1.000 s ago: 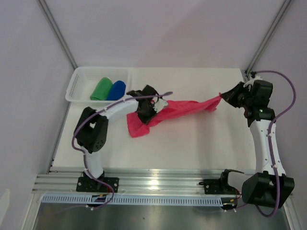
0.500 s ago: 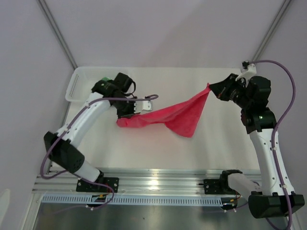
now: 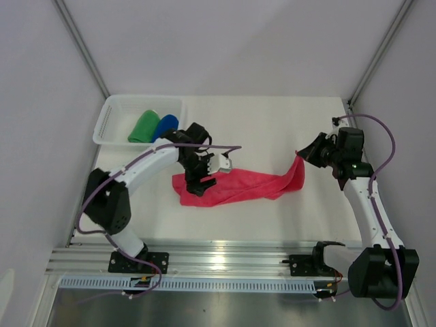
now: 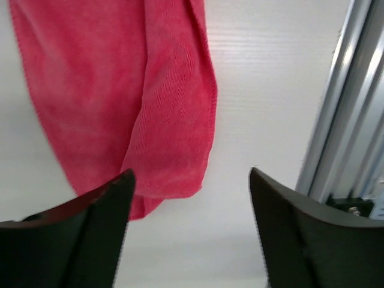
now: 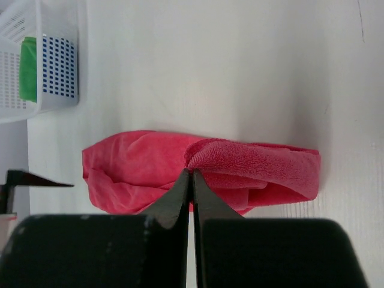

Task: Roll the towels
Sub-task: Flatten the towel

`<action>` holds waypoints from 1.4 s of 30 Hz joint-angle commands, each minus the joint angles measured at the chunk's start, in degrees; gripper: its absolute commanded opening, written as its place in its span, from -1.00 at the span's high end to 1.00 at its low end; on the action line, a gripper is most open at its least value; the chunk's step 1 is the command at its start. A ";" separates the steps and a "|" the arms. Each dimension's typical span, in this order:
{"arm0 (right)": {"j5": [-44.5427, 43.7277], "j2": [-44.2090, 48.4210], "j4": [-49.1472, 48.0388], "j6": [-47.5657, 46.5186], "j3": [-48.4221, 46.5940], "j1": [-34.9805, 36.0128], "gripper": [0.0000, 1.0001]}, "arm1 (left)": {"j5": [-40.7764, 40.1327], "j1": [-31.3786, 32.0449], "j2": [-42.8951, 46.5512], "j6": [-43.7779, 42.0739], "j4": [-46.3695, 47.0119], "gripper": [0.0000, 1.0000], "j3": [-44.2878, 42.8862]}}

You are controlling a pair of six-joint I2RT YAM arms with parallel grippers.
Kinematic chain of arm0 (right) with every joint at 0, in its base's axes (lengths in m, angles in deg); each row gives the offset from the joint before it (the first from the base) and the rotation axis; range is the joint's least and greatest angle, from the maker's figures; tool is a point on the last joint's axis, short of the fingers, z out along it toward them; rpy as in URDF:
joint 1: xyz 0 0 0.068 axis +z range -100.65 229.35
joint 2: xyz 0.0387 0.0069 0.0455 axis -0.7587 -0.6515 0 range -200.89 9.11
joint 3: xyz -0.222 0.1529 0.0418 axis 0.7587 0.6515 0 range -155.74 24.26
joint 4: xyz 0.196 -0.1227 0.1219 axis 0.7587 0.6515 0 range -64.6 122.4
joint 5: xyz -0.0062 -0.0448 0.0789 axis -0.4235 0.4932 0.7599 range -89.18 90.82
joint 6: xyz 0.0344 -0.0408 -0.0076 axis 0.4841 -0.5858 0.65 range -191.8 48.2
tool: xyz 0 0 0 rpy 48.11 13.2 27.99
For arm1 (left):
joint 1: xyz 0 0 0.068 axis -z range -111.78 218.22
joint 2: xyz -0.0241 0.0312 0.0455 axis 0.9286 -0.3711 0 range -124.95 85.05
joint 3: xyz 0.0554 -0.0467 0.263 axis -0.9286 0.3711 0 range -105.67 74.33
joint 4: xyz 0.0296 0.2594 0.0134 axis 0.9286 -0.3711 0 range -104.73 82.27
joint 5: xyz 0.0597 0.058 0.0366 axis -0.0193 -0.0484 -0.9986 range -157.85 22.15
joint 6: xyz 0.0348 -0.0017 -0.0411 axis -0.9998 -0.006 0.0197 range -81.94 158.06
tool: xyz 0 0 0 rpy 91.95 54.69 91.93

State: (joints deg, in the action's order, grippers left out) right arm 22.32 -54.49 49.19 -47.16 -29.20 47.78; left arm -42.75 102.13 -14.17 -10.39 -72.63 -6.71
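The pink-red towel (image 3: 238,185) lies bunched in a long strip across the middle of the table. My left gripper (image 3: 204,170) hovers over its left end with the jaws wide open and nothing between them. In the left wrist view the towel (image 4: 120,102) lies just beyond the left gripper (image 4: 191,174). My right gripper (image 3: 303,153) is shut on the towel's right corner, lifting it slightly. In the right wrist view the right gripper (image 5: 192,172) pinches the towel (image 5: 258,165) at its folded edge. The green towel (image 3: 143,127) and the blue towel (image 3: 165,127) lie rolled in the basket.
A white mesh basket (image 3: 112,116) stands at the table's back left corner, and the right wrist view also catches this basket (image 5: 48,66). An aluminium rail (image 3: 218,255) runs along the near edge by the arm bases. Grey walls enclose the table.
My left gripper has opened and let go of the towel's left end. The right gripper came down and the towel, stretched in the air before, now rests mostly on the table, its right end still held up.
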 commanded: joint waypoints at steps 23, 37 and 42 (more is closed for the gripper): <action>0.30 0.49 -3.66 -1.44 1.95 -2.13 1.00 | -10.95 -0.60 10.90 -23.18 24.83 -0.20 33.31; 1.53 2.16 -3.75 -1.53 2.04 -5.64 1.00 | -15.35 -1.30 4.03 -15.89 18.24 0.99 26.45; 2.58 1.98 -2.97 -2.14 0.63 -7.05 1.00 | -14.91 -2.88 5.79 -11.69 15.70 0.99 24.88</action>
State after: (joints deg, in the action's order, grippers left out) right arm 23.80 -53.81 46.61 -48.17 -26.73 41.53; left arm -57.65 101.23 -8.93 -26.30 -51.24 19.68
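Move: The red towel's near left corner lies about 7 cm to the left of the left gripper, level with it fore and aft, and about 10 cm below. The towel's raised far end is in the right gripper, roughly 33 cm right, 9 cm ahead and 10 cm up. The rolled blue towel in the basket is some 30 cm ahead and 13 cm left. From the right gripper the corner lies about 40 cm left, 9 cm back and 20 cm down. Bring the left gripper down about 9 cm and left about 7 cm onto the red towel's near left corner, dipping back towards the base first and then easing forward again. Swing its fingertips forward some 15 degrees, narrow the wide-open fingers on the way, then shut them to pinch the corner. Keep the right gripper shut on its raised end, easing it to the right late on. ##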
